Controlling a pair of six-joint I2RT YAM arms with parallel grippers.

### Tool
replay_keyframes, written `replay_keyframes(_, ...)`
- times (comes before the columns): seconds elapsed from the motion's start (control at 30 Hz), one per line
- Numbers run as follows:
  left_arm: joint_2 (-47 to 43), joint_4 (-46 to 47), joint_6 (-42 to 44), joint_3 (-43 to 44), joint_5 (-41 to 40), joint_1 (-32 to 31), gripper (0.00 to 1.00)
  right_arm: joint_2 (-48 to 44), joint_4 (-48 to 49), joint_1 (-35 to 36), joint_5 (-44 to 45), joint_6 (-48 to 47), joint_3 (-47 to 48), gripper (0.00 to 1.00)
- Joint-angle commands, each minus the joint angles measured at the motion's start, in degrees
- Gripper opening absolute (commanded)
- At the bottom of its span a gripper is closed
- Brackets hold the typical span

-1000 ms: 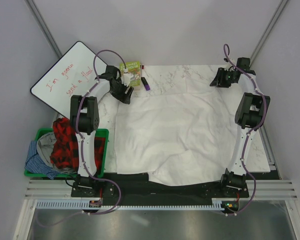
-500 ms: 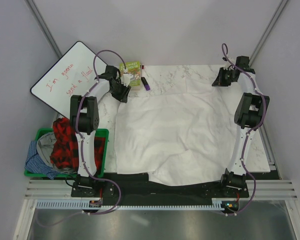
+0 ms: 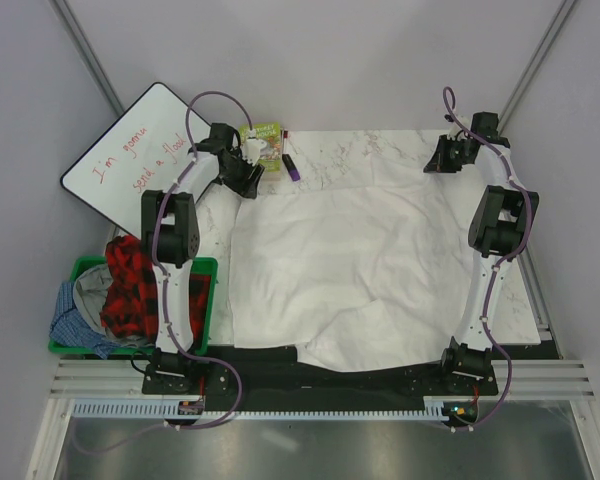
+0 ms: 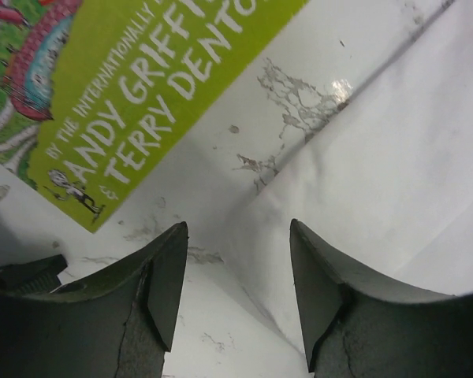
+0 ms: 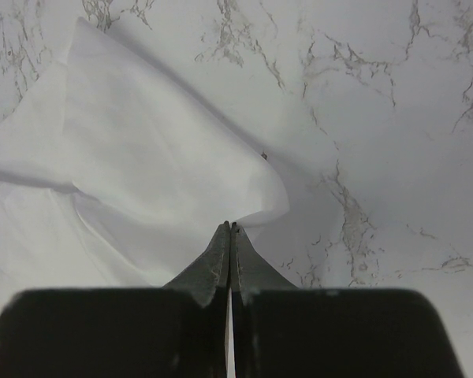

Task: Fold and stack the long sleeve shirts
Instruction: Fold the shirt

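A white long sleeve shirt (image 3: 350, 260) lies spread flat over most of the marble table. My left gripper (image 3: 242, 178) is at its far left corner, next to the green book (image 3: 264, 143). In the left wrist view that gripper (image 4: 236, 236) is open, and the shirt's edge (image 4: 394, 157) runs between its fingers on the table. My right gripper (image 3: 442, 160) is at the shirt's far right corner. In the right wrist view it (image 5: 231, 226) is shut, its tips pinching the curled edge of the shirt (image 5: 142, 157).
The green book (image 4: 142, 79) lies just beyond the left gripper, with a purple marker (image 3: 291, 167) beside it. A whiteboard (image 3: 130, 155) leans at the far left. A green bin (image 3: 205, 265) with a red plaid cloth (image 3: 128, 285) and other cloths stands left of the left arm.
My right gripper has shut on the shirt's far right edge. My left gripper has shifted slightly toward the book, and its jaws have narrowed a little.
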Motion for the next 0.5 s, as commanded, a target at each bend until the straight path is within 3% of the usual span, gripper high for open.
replay_keyframes(0.0, 2.0, -0.4, 1.6, 5.0, 1.0, 0.3, 0.59, -2.1, 0.9, 0.2, -1.5, -0.6, 1.0, 0.00)
replay_keyframes(0.33, 3.1, -2.7, 4.0, 3.4, 3.0, 0.3, 0.51, -2.1, 0.9, 0.1, -1.4, -1.1, 1.2, 0.00)
replay_keyframes(0.47, 4.3, -2.7, 4.2, 4.4, 1.3, 0.2, 0.40, -2.1, 0.9, 0.2, -1.2, -1.3, 1.2, 0.00)
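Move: Just under the left fingers, about 2 cm down and within 1 cm to the right, lies the shirt's far left corner. The book is some 11 cm ahead and 4 cm to the right of this hand; the black marker is about 7 cm ahead and 12 cm right; the whiteboard's black clip is about 3 cm ahead and 8 cm left. From the right hand, shut on the shirt's far right part, that corner is roughly 50 cm left, 8 cm back and 4 cm lower. Hopping about 1.5 cm forward and 1 cm up over the shirt's far left corner, the left hand then turns round and comes down some 1.5 cm and back about 1 cm, its fingers narrowing from well open to under half open astride the cloth edge without shutting. The right hand stays still and keeps its pinch on the shirt's far right part. ##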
